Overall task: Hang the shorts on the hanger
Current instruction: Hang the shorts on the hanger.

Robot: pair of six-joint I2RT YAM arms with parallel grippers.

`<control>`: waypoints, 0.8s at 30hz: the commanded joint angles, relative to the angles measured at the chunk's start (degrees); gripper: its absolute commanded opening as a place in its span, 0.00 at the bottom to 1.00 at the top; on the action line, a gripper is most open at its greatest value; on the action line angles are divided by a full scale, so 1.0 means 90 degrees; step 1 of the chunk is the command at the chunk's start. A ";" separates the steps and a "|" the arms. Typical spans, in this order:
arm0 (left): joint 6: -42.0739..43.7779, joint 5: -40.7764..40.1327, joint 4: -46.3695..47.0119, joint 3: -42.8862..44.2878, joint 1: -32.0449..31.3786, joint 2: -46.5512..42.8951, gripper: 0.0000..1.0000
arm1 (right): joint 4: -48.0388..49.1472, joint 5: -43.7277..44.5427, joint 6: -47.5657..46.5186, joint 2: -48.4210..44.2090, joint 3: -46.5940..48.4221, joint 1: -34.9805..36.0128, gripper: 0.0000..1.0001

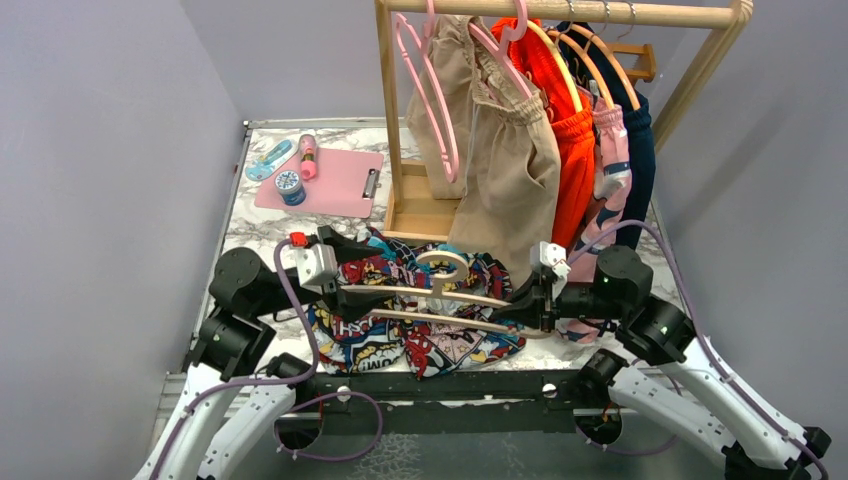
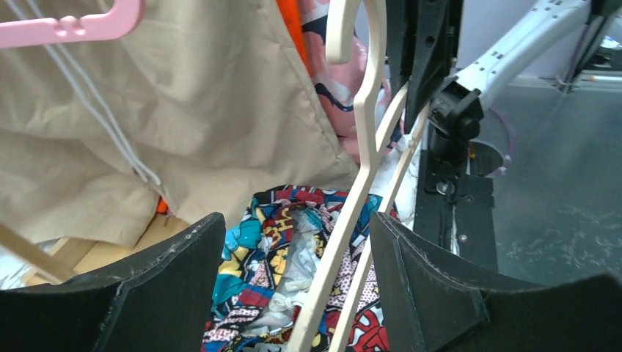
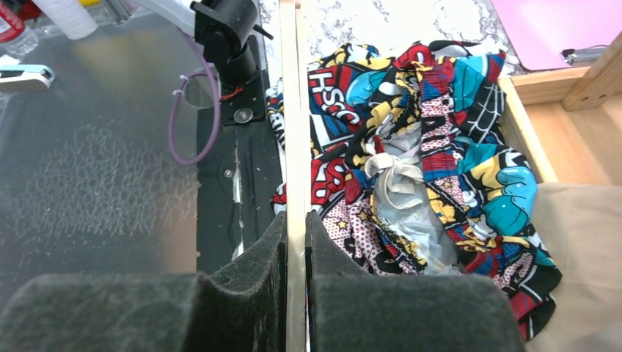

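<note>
The comic-print shorts (image 1: 440, 335) lie crumpled on the marble table, waistband opening up (image 3: 411, 169). Well above them hangs the cream hanger (image 1: 440, 298), upright, with its hook (image 1: 445, 262) pointing up. My right gripper (image 1: 522, 300) is shut on the hanger's right end; its pads pinch the thin bar (image 3: 292, 110) at the right gripper (image 3: 295, 224). My left gripper (image 1: 378, 270) stands open at the hanger's left end. In the left wrist view the hanger's two bars (image 2: 350, 220) run between the spread fingers of the left gripper (image 2: 295, 224), nearer the right finger, with the shorts (image 2: 275, 249) below.
A wooden rack (image 1: 395, 120) stands close behind, holding beige shorts (image 1: 515, 160), an orange garment (image 1: 570, 150), other clothes and pink hangers (image 1: 440, 90). Its base tray (image 1: 415, 215) adjoins the shorts. A pink clipboard (image 1: 335, 185) with small items lies at the back left.
</note>
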 commanded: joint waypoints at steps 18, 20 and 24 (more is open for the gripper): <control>0.1405 0.0182 -0.1076 0.0231 -0.0802 0.0865 0.70 | 0.1132 -0.0547 0.0037 0.0421 -0.0026 -0.0008 0.01; 0.1531 0.0056 -0.1178 0.0258 -0.0859 0.0919 0.70 | 0.1122 -0.0536 0.0026 0.0389 -0.0036 -0.0014 0.01; 0.1779 -0.0154 -0.1452 0.0387 -0.0939 0.0996 0.69 | 0.1050 -0.0415 -0.0049 0.0286 -0.0052 -0.0008 0.01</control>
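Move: The right fingers already pinch the pale hanger by its right part; its middle is about 10 cm to that hand's left, at its height. From the open left hand, the hanger's middle is some 9 cm right, 3 cm back and 6 cm lower. Under the hanger lie the patterned shorts, about 3 cm right and 6 cm ahead of the left hand, some 27 cm below. The beige trousers hang roughly 20 cm ahead of the right hand. With the right fingers keeping their pinch on the hanger and easing it about 1.5 cm left, the left hand shifts slightly right and back, then sinks some 5 cm onto the hanger's left part. It yaws about 10 degrees clockwise as its forward side rises a little in the roll; its fingers stay open astride the bars, and touch can't be seen. ##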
